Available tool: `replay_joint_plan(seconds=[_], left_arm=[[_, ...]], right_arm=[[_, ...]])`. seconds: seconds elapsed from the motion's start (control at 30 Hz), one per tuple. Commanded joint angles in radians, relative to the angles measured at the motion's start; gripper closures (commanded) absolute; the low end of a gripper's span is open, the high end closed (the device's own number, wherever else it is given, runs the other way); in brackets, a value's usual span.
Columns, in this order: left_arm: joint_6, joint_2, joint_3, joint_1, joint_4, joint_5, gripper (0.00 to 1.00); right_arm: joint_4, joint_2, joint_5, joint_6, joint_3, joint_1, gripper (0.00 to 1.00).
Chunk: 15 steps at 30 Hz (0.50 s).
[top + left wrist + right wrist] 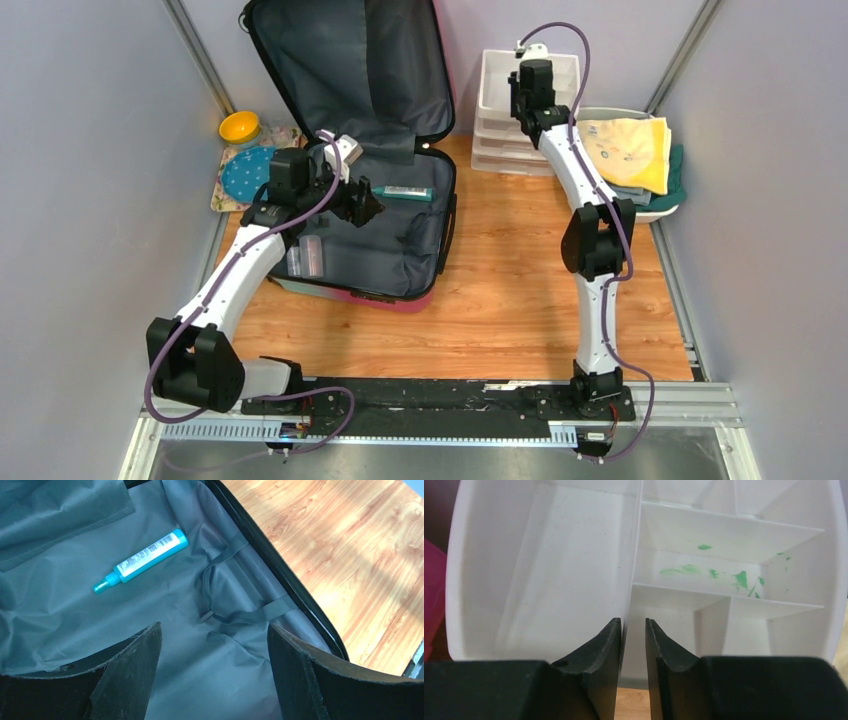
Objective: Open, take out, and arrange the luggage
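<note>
The luggage (392,255) lies open at the back left of the table, its lid (340,60) propped upright and the dark grey lining (75,615) showing. A teal tube (408,193) (142,560) lies on the lining, and a clear plastic box (306,257) sits near the front left corner. My left gripper (366,202) (215,626) hovers over the lining, open wide and empty. My right gripper (518,100) (633,621) hangs at the near edge of the white drawer organiser (495,110) (574,555), with a narrow gap between its fingers and nothing in it.
A white basin (662,210) holding a yellow towel (628,148) stands at the back right. A yellow bowl (240,126) and a blue dotted plate (245,172) sit left of the suitcase. Green smears mark the organiser's compartments (704,570). Bare wood (520,270) lies between the arms.
</note>
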Motion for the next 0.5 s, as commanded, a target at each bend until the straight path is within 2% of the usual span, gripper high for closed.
replay_joint_plan(seconds=[0.0,0.03,0.07,0.13,0.47], left_arm=[[0.008,-0.042,0.006,0.010,0.022,0.005,0.15],[0.006,-0.044,0.007,0.013,0.023,0.005,0.15],[0.005,-0.044,0.007,0.012,0.026,0.006,0.15],[-0.003,-0.044,0.006,0.013,0.031,0.008,0.15],[-0.040,-0.070,-0.031,0.015,0.074,0.019,0.15]], right_arm=[[0.013,-0.013,-0.013,0.062,0.037,-0.002,0.75],[0.005,-0.022,-0.021,0.066,0.025,-0.002,0.77],[0.002,-0.042,-0.022,0.075,0.013,0.000,0.87],[-0.007,-0.067,-0.009,0.090,-0.021,0.003,1.00],[-0.083,-0.272,0.046,0.227,-0.139,0.043,1.00]])
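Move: The upright divider of the white drawer unit's top tray is already between my right fingertips, its middle about 3 cm ahead and 2 cm lower. The open compartment lies some 5 cm ahead and 4 cm left, the small compartments 5 cm ahead and 5 cm right. The yellow cloth is about 20 cm right, 10 cm back and 12 cm lower. From my left hand the divider is some 27 cm ahead and 28 cm right, at much the same height. I shut my right fingers on the near part of the divider, pinching that thin wall, with the hand all but still. Once they are shut I keep the pinch and draw straight back towards my base about 3.5 cm, staying level, while the wrist rolls some 7 degrees, its left side rising. ##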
